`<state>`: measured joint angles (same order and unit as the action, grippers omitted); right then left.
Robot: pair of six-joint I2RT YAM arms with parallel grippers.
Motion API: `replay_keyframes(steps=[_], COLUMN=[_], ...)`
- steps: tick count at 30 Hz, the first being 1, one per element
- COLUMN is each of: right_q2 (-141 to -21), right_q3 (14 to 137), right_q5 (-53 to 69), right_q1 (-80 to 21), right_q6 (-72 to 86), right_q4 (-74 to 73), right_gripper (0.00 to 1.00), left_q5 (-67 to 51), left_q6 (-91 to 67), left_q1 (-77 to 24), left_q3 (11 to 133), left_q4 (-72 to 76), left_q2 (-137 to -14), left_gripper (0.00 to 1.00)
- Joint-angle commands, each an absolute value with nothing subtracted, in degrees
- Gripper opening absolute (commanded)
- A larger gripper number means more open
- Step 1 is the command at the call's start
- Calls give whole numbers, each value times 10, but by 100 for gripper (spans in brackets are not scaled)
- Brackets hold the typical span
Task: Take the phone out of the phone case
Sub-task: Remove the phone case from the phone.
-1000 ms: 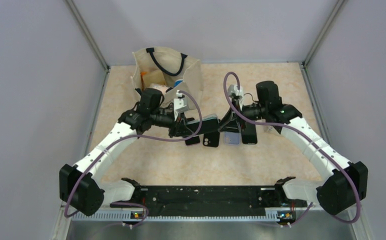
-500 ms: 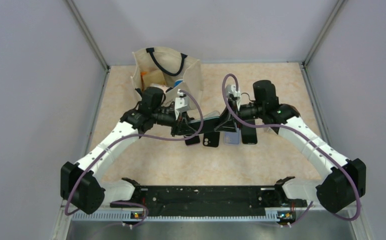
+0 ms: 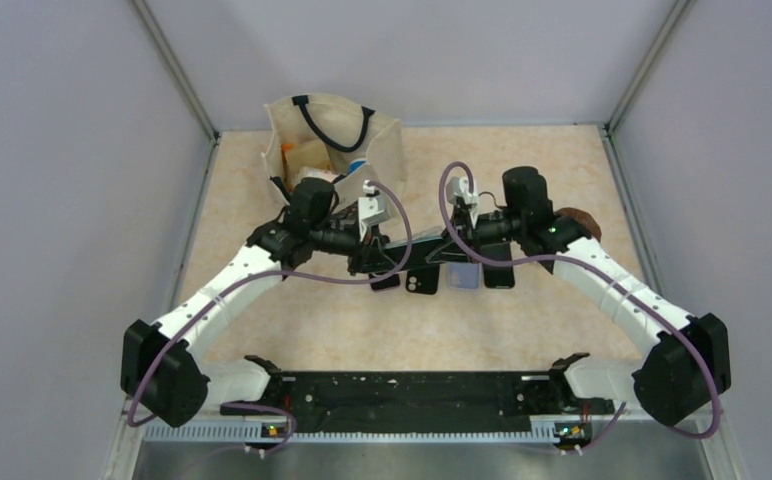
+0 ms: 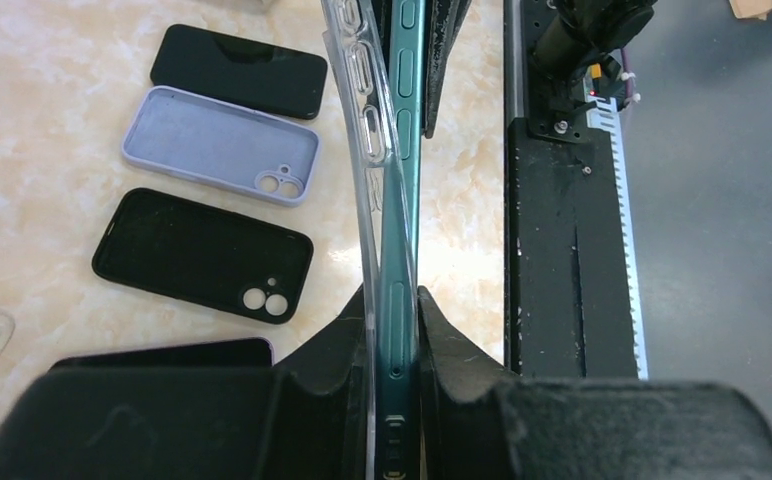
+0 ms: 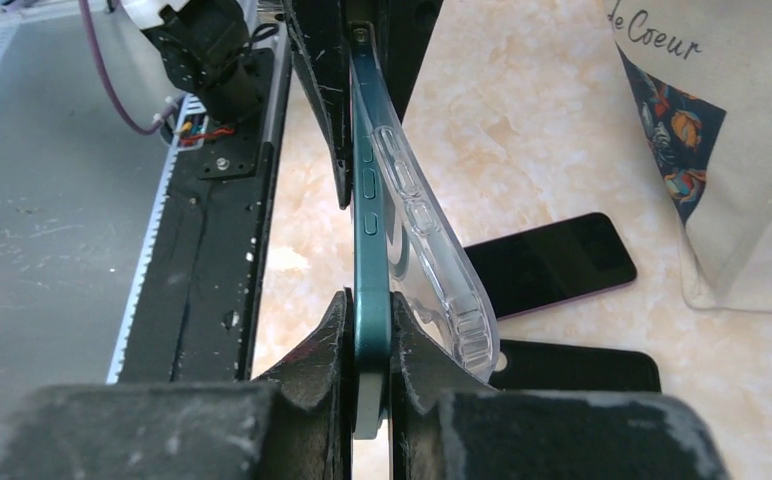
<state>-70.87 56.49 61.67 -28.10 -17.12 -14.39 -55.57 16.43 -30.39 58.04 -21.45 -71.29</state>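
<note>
A teal phone (image 3: 409, 243) hangs on edge above the table, between my two grippers. The left gripper (image 4: 394, 320) (image 3: 370, 260) is shut on one end, pinching phone (image 4: 403, 190) and clear case (image 4: 362, 110) together. At the other end the right gripper (image 5: 370, 320) (image 3: 442, 250) is shut on the bare phone (image 5: 369, 230) alone. There the clear case (image 5: 432, 260) bows away from the phone's back, outside the right finger. Toward the left gripper the case still hugs the phone.
On the table below lie a black case (image 4: 202, 255), a lilac case (image 4: 222, 145), a black phone (image 4: 237, 70) and a dark phone with a purple rim (image 5: 552, 262). A cream tote bag (image 3: 332, 140) stands behind. The black base rail (image 3: 402, 390) runs along the near edge.
The right arm slid left toward the left gripper and its jaws closed on the phone's free end. The left gripper kept its hold.
</note>
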Motion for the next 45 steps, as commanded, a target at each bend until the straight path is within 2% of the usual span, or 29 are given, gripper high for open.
replay_keyframes(steps=[1, 8, 10, 18, 27, 45], right_q2=[-692, -663, -664, -679, -687, -691], right_q3=[563, 562, 571, 593, 600, 609], right_q5=[581, 532, 529, 538, 539, 554], right_q1=[-304, -304, -304, -305, -315, -315], right_q6=[-213, -254, -266, -305, -298, -264], right_q4=[-133, -163, -175, -190, -175, -161], right_gripper=[0, 0, 0, 0, 0, 0], left_q5=[-552, -539, -536, -529, -513, -483], left_q6=[130, 80, 56, -13, -147, -129], left_q1=[-321, -315, -313, -306, -307, -340], left_q3=[579, 584, 597, 661, 655, 652], left_q4=[-89, -85, -89, -103, -18, -19], left_q2=[-699, -688, -687, -703, -749, -782], left_gripper=[6, 42, 46, 52, 53, 56])
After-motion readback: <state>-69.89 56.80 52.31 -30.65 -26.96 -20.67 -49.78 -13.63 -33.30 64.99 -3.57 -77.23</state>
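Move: Both hands hold the phone with its clear case. The case's middle is about 6 cm to the left hand's right, 2 cm forward and level with it; from the right hand it lies 6 cm left, 2 cm forward and 1 cm below. On the table, some 18 cm below the left hand and 9 cm forward, a dark phone lies 1 cm to its right and the black case 10 cm right. Left opens off the case, rises about 6 cm, shifting right and forward; the right still pinches the phone. ##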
